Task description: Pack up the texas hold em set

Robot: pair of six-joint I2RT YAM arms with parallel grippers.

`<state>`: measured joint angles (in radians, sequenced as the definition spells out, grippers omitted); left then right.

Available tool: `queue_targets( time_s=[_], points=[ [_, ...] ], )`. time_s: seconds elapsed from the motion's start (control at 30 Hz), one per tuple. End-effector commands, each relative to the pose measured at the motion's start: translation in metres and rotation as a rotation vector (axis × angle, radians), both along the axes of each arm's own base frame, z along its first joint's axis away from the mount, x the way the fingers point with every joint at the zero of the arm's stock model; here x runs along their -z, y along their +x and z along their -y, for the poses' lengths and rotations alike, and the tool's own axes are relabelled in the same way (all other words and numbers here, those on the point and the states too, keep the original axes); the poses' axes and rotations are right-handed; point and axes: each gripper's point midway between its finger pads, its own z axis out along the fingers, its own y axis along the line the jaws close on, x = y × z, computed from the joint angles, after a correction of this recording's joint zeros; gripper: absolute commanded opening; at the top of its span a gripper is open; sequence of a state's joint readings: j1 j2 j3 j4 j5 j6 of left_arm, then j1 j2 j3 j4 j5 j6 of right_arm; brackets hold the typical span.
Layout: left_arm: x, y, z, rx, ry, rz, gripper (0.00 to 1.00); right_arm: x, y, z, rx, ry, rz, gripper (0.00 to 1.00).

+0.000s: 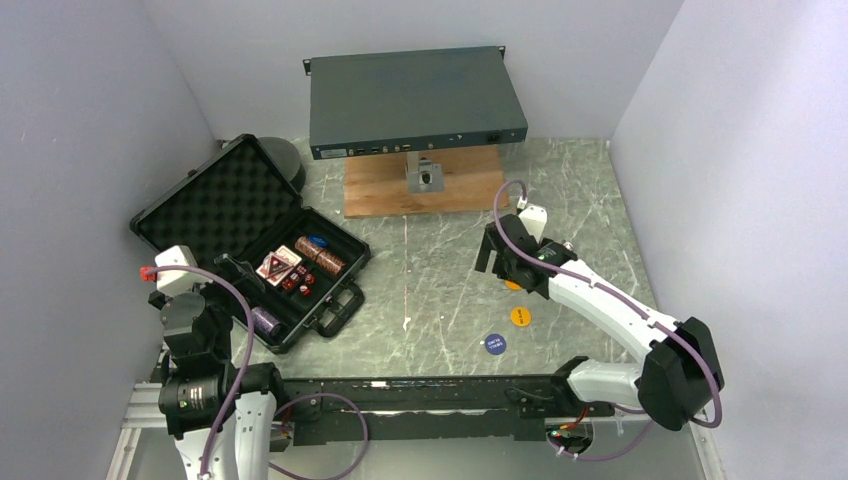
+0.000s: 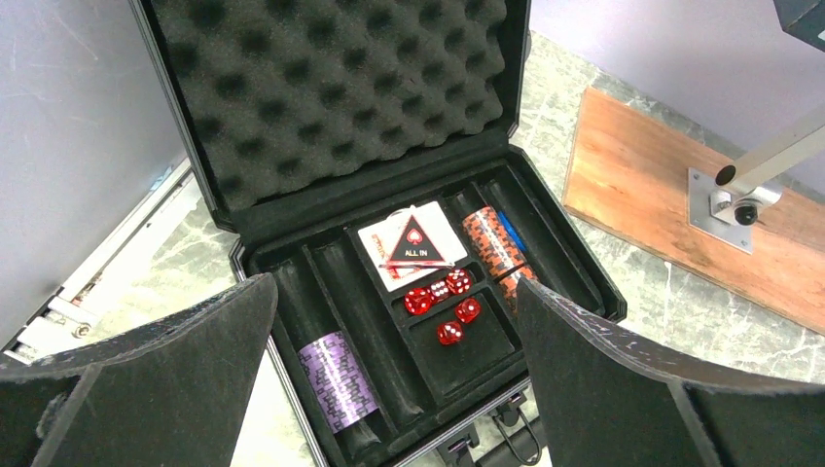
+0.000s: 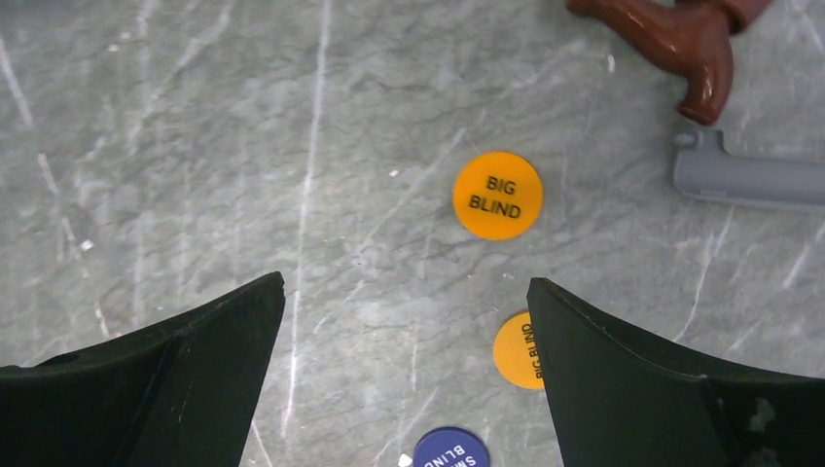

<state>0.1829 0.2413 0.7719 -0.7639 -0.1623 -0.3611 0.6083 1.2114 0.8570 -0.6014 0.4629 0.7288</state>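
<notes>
The black briefcase (image 1: pixel 200 215) lies open at the left with its foam lid (image 2: pixel 331 97) up. In its tray are a red card deck (image 2: pixel 413 243), several red dice (image 2: pixel 443 302), a brown chip roll (image 2: pixel 491 243), a purple chip roll (image 2: pixel 338 379) and a blue disc (image 1: pixel 317 241). My left gripper (image 2: pixel 396 282) hovers open over the tray's near side, empty. On the table lie two orange discs (image 3: pixel 497 195) (image 3: pixel 514 348) and a blue disc (image 3: pixel 448 449). My right gripper (image 3: pixel 405 280) is open above them, its right finger (image 3: pixel 662 389) covering part of the nearer orange disc.
A big grey metal box (image 1: pixel 415 100) stands on a post over a wooden board (image 1: pixel 380 190) at the back. A black round spool (image 1: pixel 285 160) sits behind the case lid. A reddish-brown curved piece (image 3: pixel 696 39) and a grey bar (image 3: pixel 749 180) show beyond the discs.
</notes>
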Motion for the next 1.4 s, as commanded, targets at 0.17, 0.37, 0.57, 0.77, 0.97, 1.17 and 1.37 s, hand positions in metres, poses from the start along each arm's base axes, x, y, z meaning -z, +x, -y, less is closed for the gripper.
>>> queue_targets(
  time_s=[0.17,0.37,0.57,0.77,0.97,1.17,1.37],
  points=[
    [-0.009,0.004,0.0,0.009,0.012,0.038,1.0,0.039,-0.011,0.02,0.122,0.042,-0.103,0.93],
    [-0.01,0.004,0.001,0.011,0.013,0.045,1.0,0.055,-0.006,0.031,0.152,0.056,-0.141,0.91],
    [-0.01,0.004,0.0,0.009,0.014,0.047,1.0,0.072,-0.003,0.039,0.172,0.096,-0.196,0.91],
    [-0.01,0.005,0.001,0.013,0.012,0.043,1.0,0.082,0.003,0.039,0.168,0.11,-0.218,0.89],
    [-0.009,0.005,0.0,0.008,0.012,0.037,1.0,0.092,0.008,0.047,0.188,0.083,-0.224,0.86],
    [-0.009,0.005,0.0,0.011,0.012,0.037,1.0,0.097,0.013,0.054,0.203,0.051,-0.227,0.82],
    [-0.008,0.006,0.0,0.012,0.012,0.037,1.0,0.098,0.018,0.059,0.208,0.018,-0.225,0.76]
  ],
)
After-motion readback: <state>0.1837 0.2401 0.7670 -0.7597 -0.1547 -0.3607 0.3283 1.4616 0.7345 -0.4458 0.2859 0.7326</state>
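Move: Below the right hand lies the farther big blind button, about 11 cm down, 2 cm ahead and 5 cm to the right. The other big blind sits some 6 cm back and 6 cm right of the hand, the small blind 12 cm back and 1 cm right. The brown pipe lies about 8 cm ahead and 14 cm right. From the left hand, that farther button is roughly 58 cm right, 11 cm ahead and 25 cm below. Sinking about 10 cm and shifting some 5 cm right, the right hand comes down over the farther big blind, fingertips ending close to the table with the button between and just ahead of them. The fingers tip about 15 degrees steeper, the wrist turns roughly 10 degrees clockwise, and the wide-open gap narrows by about a fifth. The descent eases off at the end; no grip yet. ##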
